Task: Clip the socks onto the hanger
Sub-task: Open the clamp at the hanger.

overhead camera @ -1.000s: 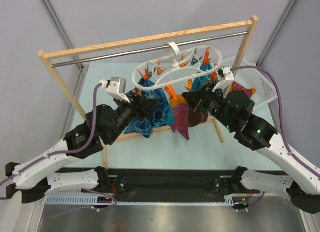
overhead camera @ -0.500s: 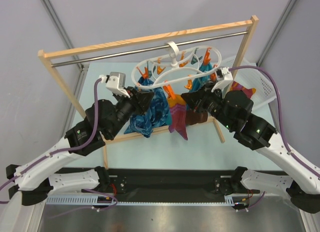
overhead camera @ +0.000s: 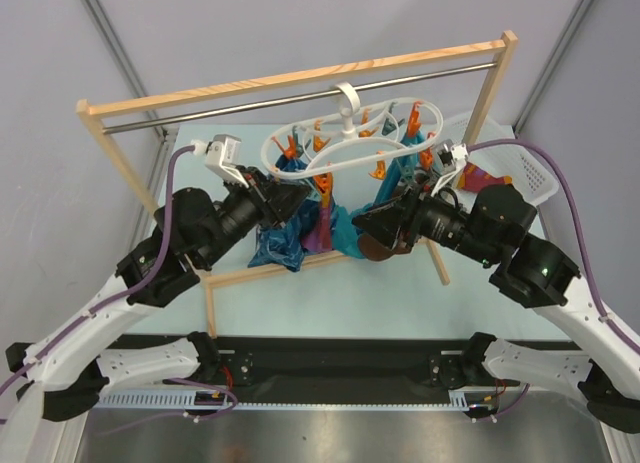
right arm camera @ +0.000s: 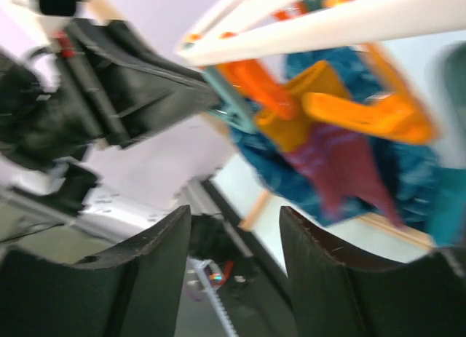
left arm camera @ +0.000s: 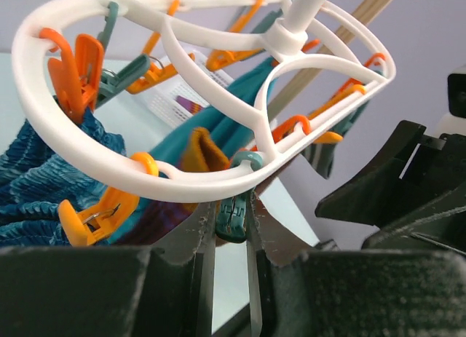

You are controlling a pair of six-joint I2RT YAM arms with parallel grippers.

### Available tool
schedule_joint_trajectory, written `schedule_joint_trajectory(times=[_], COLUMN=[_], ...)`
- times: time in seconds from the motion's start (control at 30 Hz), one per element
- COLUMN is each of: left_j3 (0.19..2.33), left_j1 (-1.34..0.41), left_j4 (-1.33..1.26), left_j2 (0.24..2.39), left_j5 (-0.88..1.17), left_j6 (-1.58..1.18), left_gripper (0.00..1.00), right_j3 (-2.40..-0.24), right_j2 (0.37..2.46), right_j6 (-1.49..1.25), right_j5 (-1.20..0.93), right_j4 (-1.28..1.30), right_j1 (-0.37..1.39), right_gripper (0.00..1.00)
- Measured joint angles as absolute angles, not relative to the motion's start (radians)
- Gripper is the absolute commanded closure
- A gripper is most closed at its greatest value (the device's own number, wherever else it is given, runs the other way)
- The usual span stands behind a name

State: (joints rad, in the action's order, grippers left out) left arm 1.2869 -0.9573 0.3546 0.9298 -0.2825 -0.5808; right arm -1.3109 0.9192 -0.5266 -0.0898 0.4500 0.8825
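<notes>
The white hanger (overhead camera: 345, 143) hangs by its hook from the metal bar, orange and grey-teal clips dangling from it. My left gripper (left arm camera: 231, 206) is under its near rim (left arm camera: 167, 178), shut on a grey-teal clip (left arm camera: 233, 219). A magenta-purple sock (overhead camera: 318, 231) with an orange heel hangs among the clips beside my left gripper (overhead camera: 300, 198). In the blurred right wrist view the same sock (right arm camera: 342, 162) hangs below an orange clip (right arm camera: 364, 115). My right gripper (right arm camera: 234, 228) is open and empty, low and to the right of that sock (overhead camera: 362, 221). A dark brown sock (overhead camera: 382, 248) shows just under it.
A wooden-framed rack (overhead camera: 300, 78) with a metal bar (overhead camera: 250, 108) carries the hanger. Blue-teal cloths (overhead camera: 285, 241) hang under the hanger's left half. A white basket (overhead camera: 525, 173) stands at the far right. The rack's low rail (overhead camera: 260, 273) crosses in front of the arms.
My right gripper has opened, let go of the magenta sock and shifted left and down. My left gripper has risen toward the hanger's rim and shut on a grey-teal clip.
</notes>
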Motion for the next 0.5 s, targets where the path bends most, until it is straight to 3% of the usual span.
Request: schedule_joint_trajectory(times=[0.17,0.5], left_j3=[1.287,1.287], left_j1=[-0.929,-0.911], left_j4=[0.376,0.387], left_j2=[0.914,0.863], left_j5=[-0.193,-0.088], left_j6=[-0.652,-0.744], left_gripper=[0.95,0.94], right_j3=[-1.290,-1.227], right_j2=[0.965,1.055], right_j6=[-0.616,-0.686], right_j5=[-0.216,-0.267], right_j4=[0.317,0.157], right_j1=[0.903,0.914], right_gripper=[0.45,0.47])
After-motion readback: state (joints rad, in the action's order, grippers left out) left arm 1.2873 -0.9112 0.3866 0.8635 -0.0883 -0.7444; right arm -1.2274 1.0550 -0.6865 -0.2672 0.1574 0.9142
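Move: My left fingers already pinch the teal clip on the hanger's near rim. The orange cuff of the maroon sock, hanging from the orange clip next to it, lies about 4 cm ahead, 2 cm right and 2 cm below that hand. From my part-open right hand the cuff is roughly 8 cm left and 5 cm ahead, near level; the teal clip is some 10 cm left and 1 cm ahead, and a yellow-orange clip about 8 cm straight ahead, 2 cm higher. I sweep my right hand about 6.5 cm left towards the sock's orange cuff, rising a little at first and then dipping, turning it some 10 degrees counter-clockwise with the fingers still part open. Meanwhile my left hand keeps its pinch on the teal clip and draws the clip and rim back about 3 cm and slightly up, swinging clockwise. ##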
